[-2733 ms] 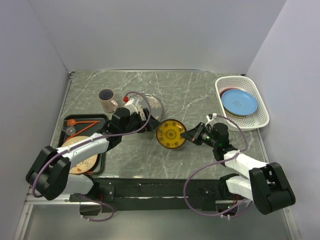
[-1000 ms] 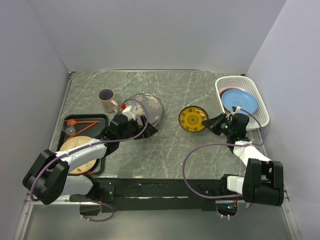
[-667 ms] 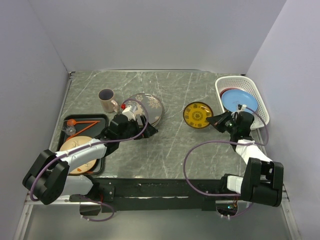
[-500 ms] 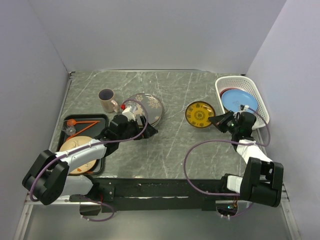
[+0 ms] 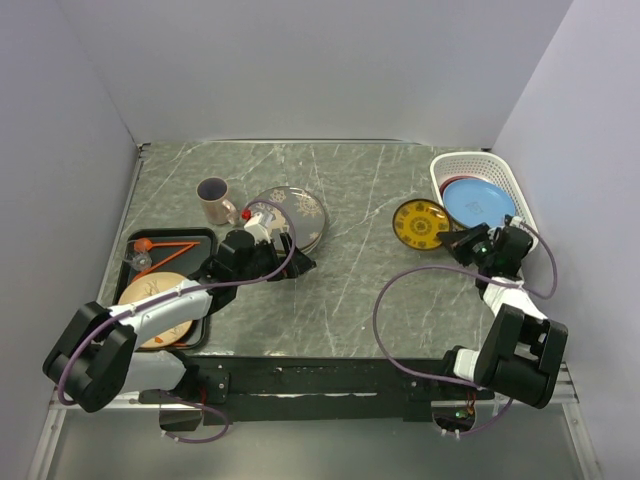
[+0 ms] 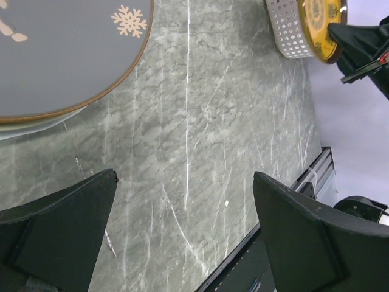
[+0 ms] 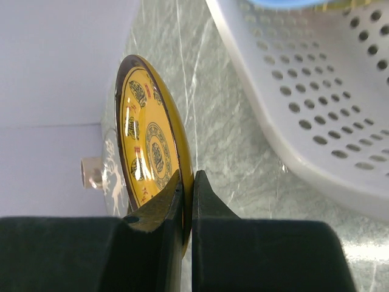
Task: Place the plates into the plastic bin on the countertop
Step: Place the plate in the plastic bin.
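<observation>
My right gripper (image 5: 452, 238) is shut on the near rim of the yellow-patterned plate (image 5: 420, 223), holding it roughly flat above the countertop (image 5: 360, 180), just left of the plastic bin (image 5: 520, 238). In the right wrist view the fingers (image 7: 206, 237) pinch the plate (image 7: 149, 146) and the bin's lattice wall (image 7: 304, 103) stands right beside it. A blue plate (image 5: 478, 203) lies in the bin. My left gripper (image 5: 290, 257) hangs open and empty next to a dark plate with pale motifs (image 5: 290, 212). From the left wrist that plate (image 6: 61, 55) fills the upper left, with bare stone between the jaws.
A beige mug (image 5: 213, 200) stands at the back left. A black tray (image 5: 200, 238) at the left edge holds a beige plate (image 5: 155, 300) and orange utensils (image 5: 160, 246). The back and side walls close in the countertop.
My right gripper has carried the yellow plate to the right, from mid-table up to the bin's left wall. The left arm has stayed still over the last second.
</observation>
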Controlling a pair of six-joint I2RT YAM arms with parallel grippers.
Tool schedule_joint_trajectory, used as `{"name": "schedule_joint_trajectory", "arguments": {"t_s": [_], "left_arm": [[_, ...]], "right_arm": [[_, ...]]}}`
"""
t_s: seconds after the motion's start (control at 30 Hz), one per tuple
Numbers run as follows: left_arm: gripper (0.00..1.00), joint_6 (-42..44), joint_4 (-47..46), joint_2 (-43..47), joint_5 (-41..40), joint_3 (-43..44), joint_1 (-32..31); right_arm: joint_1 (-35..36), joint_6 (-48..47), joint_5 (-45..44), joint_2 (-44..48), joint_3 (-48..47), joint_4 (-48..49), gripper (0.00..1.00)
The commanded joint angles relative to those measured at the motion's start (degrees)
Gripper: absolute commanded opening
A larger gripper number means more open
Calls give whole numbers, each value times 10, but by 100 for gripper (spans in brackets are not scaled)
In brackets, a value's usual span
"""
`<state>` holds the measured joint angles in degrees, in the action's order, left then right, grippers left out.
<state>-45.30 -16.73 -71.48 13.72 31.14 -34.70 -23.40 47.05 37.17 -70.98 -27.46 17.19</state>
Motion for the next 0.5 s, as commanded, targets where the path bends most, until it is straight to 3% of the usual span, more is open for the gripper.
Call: {"name": "schedule_joint_trajectory", "arguments": {"t_s": [0.0,0.47], "left_arm": [[99,-4,-30,2,15,1,-2],[99,11,9,20,3,17,-2]], "right_arm": [[-19,9,13,5,-41,16,0],[-80,36,-37,0,-76,-6,0]]}}
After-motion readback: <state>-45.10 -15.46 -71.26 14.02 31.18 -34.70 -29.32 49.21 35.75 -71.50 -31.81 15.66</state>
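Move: The plastic bin's middle lies about 12 cm to the right hand's right, 8 cm ahead and some 8 cm below. The blue plate in the bin is about 11 cm right, 9 cm ahead and 8 cm down. The yellow plate already gripped has its middle about 5 cm left and 4 cm ahead of the fingers. From the idle left hand, the bin is roughly 47 cm right and 12 cm ahead. Keeping its pinch on the yellow plate's edge, the right hand carries it 5 cm right towards the bin, rising slightly. ##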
